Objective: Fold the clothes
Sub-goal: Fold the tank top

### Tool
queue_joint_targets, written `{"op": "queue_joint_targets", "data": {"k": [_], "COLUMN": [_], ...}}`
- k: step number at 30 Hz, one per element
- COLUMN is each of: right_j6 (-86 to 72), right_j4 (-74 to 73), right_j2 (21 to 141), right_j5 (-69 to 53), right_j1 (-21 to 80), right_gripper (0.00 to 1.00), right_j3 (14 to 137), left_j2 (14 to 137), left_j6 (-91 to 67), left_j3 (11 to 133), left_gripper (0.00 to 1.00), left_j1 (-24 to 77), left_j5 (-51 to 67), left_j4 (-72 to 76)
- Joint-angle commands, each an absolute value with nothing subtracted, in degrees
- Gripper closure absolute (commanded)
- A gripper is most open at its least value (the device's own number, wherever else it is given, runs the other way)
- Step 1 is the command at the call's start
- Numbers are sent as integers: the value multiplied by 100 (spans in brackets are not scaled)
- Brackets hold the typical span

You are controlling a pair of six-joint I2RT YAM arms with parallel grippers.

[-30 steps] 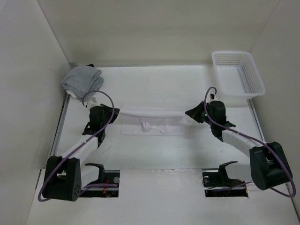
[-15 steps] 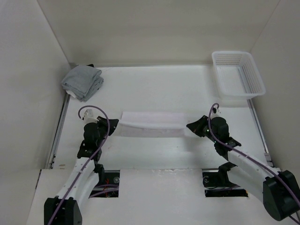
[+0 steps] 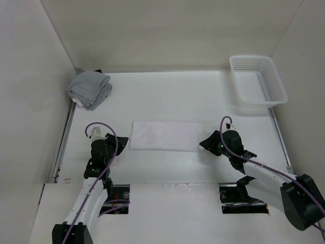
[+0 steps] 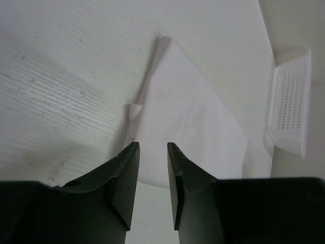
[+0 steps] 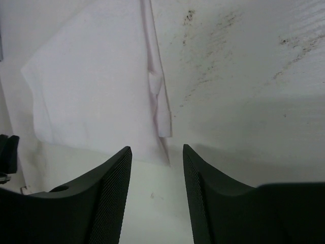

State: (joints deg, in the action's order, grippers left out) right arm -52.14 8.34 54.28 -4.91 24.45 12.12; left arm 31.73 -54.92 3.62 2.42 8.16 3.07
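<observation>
The clothes (image 3: 163, 135) are one white garment lying flat on the table as a long folded rectangle. My left gripper (image 3: 121, 144) sits just off its left end, my right gripper (image 3: 203, 143) just off its right end. In the left wrist view the left gripper (image 4: 152, 150) is open with nothing between its fingers, and the cloth's (image 4: 188, 119) corner lies just beyond the tips. The right wrist view shows the right gripper (image 5: 156, 150) open wider, empty, with the cloth's (image 5: 94, 89) edge and a small tab ahead of it.
A grey cloth bundle (image 3: 90, 89) lies at the back left corner. A white plastic basket (image 3: 258, 80) stands at the back right and also shows as the basket (image 4: 292, 109) in the left wrist view. Walls enclose the table on three sides.
Both grippers carried the raised cloth edge toward the near side, laid it down over the rest, then opened and let go. The garment now lies flat.
</observation>
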Motion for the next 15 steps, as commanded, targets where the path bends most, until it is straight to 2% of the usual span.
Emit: {"op": "queue_joint_targets", "data": {"k": [1, 5, 9, 12, 15], "right_j6": [-4940, -4834, -4921, -5272, -5563], "right_j4": [1352, 1976, 2556, 3153, 3655], "right_j2": [5940, 6940, 7891, 8401, 8359], "right_j5": [-518, -816, -1344, -1503, -1486], "right_j1": [2421, 2176, 2114, 2096, 1895], "right_gripper": [49, 48, 53, 65, 84], "right_j3": [1634, 1933, 2118, 2048, 1846], "left_j2": [3137, 3655, 4209, 4438, 4614], "left_j6": [-5581, -5669, -5739, -5766, -5766], "left_j3": [773, 940, 1019, 1081, 1177], "left_gripper": [74, 74, 74, 74, 74], "left_j1": [416, 1110, 1805, 2069, 2184], "left_j5": [809, 458, 71, -140, -176], "left_j4": [492, 1123, 1765, 2108, 2320]}}
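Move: The folded tank top lies flat between the grippers. Its right end is about 4 cm ahead of the right hand, 2 cm to its left and 3 cm below; the white basket is some 30 cm ahead and 28 cm right. From the left hand, the tank top's middle is roughly 20 cm right, 2 cm ahead and 5 cm below; the grey stack stands about 25 cm ahead and 18 cm left. Slide the right gripper forward about 5 cm and a little left while sinking some 2.5 cm, fingers open at first, then close them on the tank top's right end, a little beyond its near corner. Meanwhile bring the left gripper about 7 cm right and slightly up, over the tank top's left end, turning about 10 degrees clockwise with its fingers kept as they are. ##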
